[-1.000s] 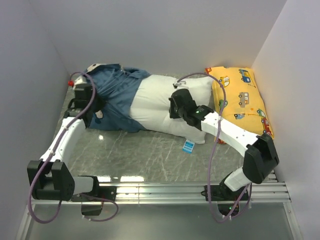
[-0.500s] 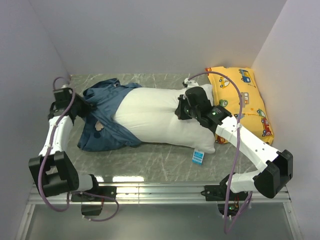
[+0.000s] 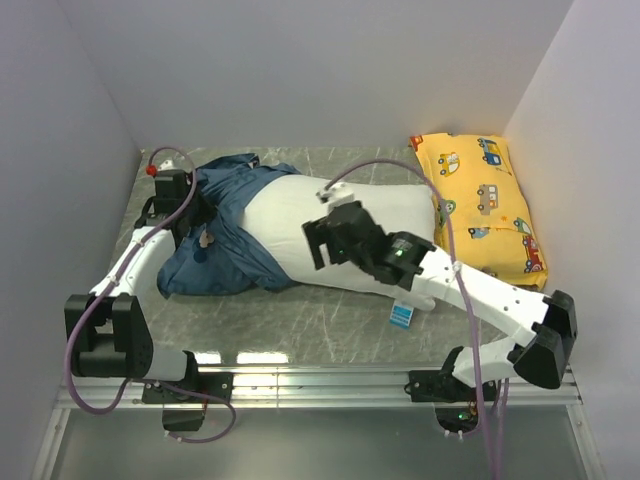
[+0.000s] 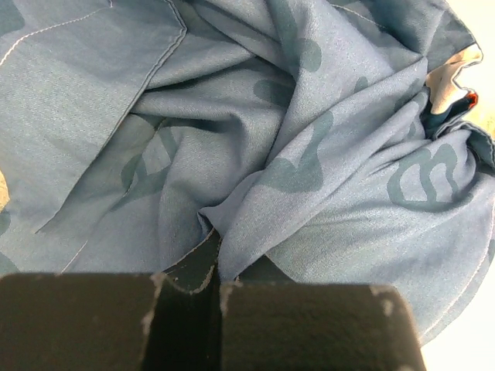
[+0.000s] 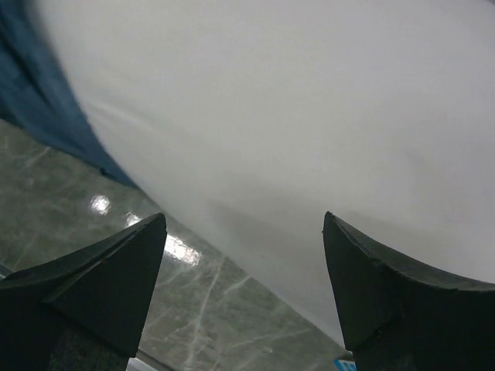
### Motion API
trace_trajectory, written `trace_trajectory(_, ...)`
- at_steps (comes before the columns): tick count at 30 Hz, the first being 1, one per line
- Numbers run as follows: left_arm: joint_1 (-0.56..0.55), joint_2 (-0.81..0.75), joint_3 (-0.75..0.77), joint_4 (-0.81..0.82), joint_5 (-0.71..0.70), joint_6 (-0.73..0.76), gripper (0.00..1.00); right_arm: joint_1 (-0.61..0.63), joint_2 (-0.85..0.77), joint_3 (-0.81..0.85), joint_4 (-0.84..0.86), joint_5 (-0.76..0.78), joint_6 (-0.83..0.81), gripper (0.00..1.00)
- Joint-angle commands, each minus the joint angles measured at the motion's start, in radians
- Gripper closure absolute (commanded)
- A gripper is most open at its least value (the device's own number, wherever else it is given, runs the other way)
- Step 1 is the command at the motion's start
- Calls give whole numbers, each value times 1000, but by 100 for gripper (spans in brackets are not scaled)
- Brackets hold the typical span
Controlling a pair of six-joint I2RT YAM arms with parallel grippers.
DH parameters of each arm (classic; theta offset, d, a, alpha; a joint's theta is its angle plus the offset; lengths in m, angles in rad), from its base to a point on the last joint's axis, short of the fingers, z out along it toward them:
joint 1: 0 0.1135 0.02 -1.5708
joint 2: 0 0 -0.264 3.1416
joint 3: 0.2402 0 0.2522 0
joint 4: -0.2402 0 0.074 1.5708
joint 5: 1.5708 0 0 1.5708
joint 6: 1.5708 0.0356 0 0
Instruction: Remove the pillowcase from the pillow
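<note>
The dark blue pillowcase [image 3: 230, 235] lies bunched over the left end of the white pillow [image 3: 300, 215], which stretches across the middle of the table with its small blue label [image 3: 401, 315] at the near right corner. My left gripper [image 3: 198, 215] is shut on a fold of the pillowcase [image 4: 309, 154] at the pillow's left end. My right gripper [image 3: 325, 240] is open and empty, its fingertips [image 5: 131, 263] hovering above the pillow's [image 5: 309, 116] near edge.
A yellow vehicle-print pillow [image 3: 485, 200] leans at the back right against the wall. Grey walls close in left, back and right. The marbled tabletop [image 3: 290, 320] shows in front of the pillow, with the metal rail at the near edge.
My right gripper has moved left from the pillow's right end to its middle and stands open. My left gripper has moved in from the left wall, back onto the pillowcase. The pillow has shifted slightly.
</note>
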Motion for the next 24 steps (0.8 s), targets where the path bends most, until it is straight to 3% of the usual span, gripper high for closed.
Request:
trace_trajectory(1,-27,16,34,4,-17,8,99,84,82,51,61,94,-58,11)
trace_trajectory(7,-49,21,103,-44,11,44,98,107,329,126,94,123,-75,9)
trace_trajectory(9,-61,27,138,-72,14,70,97,91,418,154,74,112,-55,16)
trace_trajectory(10,-76,25,147,-78,17,79,94,82,438,174,62,97,-46,25)
trace_trajectory(11,-84,25,164,-88,6,85,91,65,459,177,60,48,-29,41)
trace_trajectory(12,-92,21,170,-104,-2,96,87,57,461,179,60,28,-21,75)
trace_trajectory(14,-116,2,176,-108,-21,103,63,28,444,174,72,-45,-3,97)
trace_trajectory(15,-126,-5,181,-122,-22,110,51,19,437,174,75,-71,2,100)
trace_trajectory(16,-142,-27,184,-133,-38,111,31,3,427,174,78,-110,9,100)
trace_trajectory(18,-162,-58,186,-156,-103,114,11,-59,391,154,106,-232,40,100)
trace_trajectory(21,-167,-140,169,-180,-188,111,6,-138,343,133,143,-369,78,100)
trace_trajectory(24,-167,-228,129,-203,-271,107,5,-150,314,140,131,-354,75,100)
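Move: The right gripper hangs open over the pillow. The white pillow cloth beside the pillowcase's hem, its target, is about 7 cm to its left, 2 cm ahead and 11 cm below. From that hand, the pillowcase's middle is some 19 cm left, 4 cm ahead and 14 cm down, and the blue tag 20 cm right, 15 cm back and 21 cm down. The left gripper is shut on the bunched pillowcase, whose middle is about 2 cm back, 1 cm right and 6 cm below it. Bring the right gripper down about 11 cm and left some 7 cm onto the pillow beside the hem and shut it on the white cloth. Keep that pinch while lifting a few centimetres and easing forward, rolling the hand's left side up about 20 degrees. Meanwhile open the left gripper to let go of the pillowcase, rising clear about 7 cm while drifting right, then also back. ##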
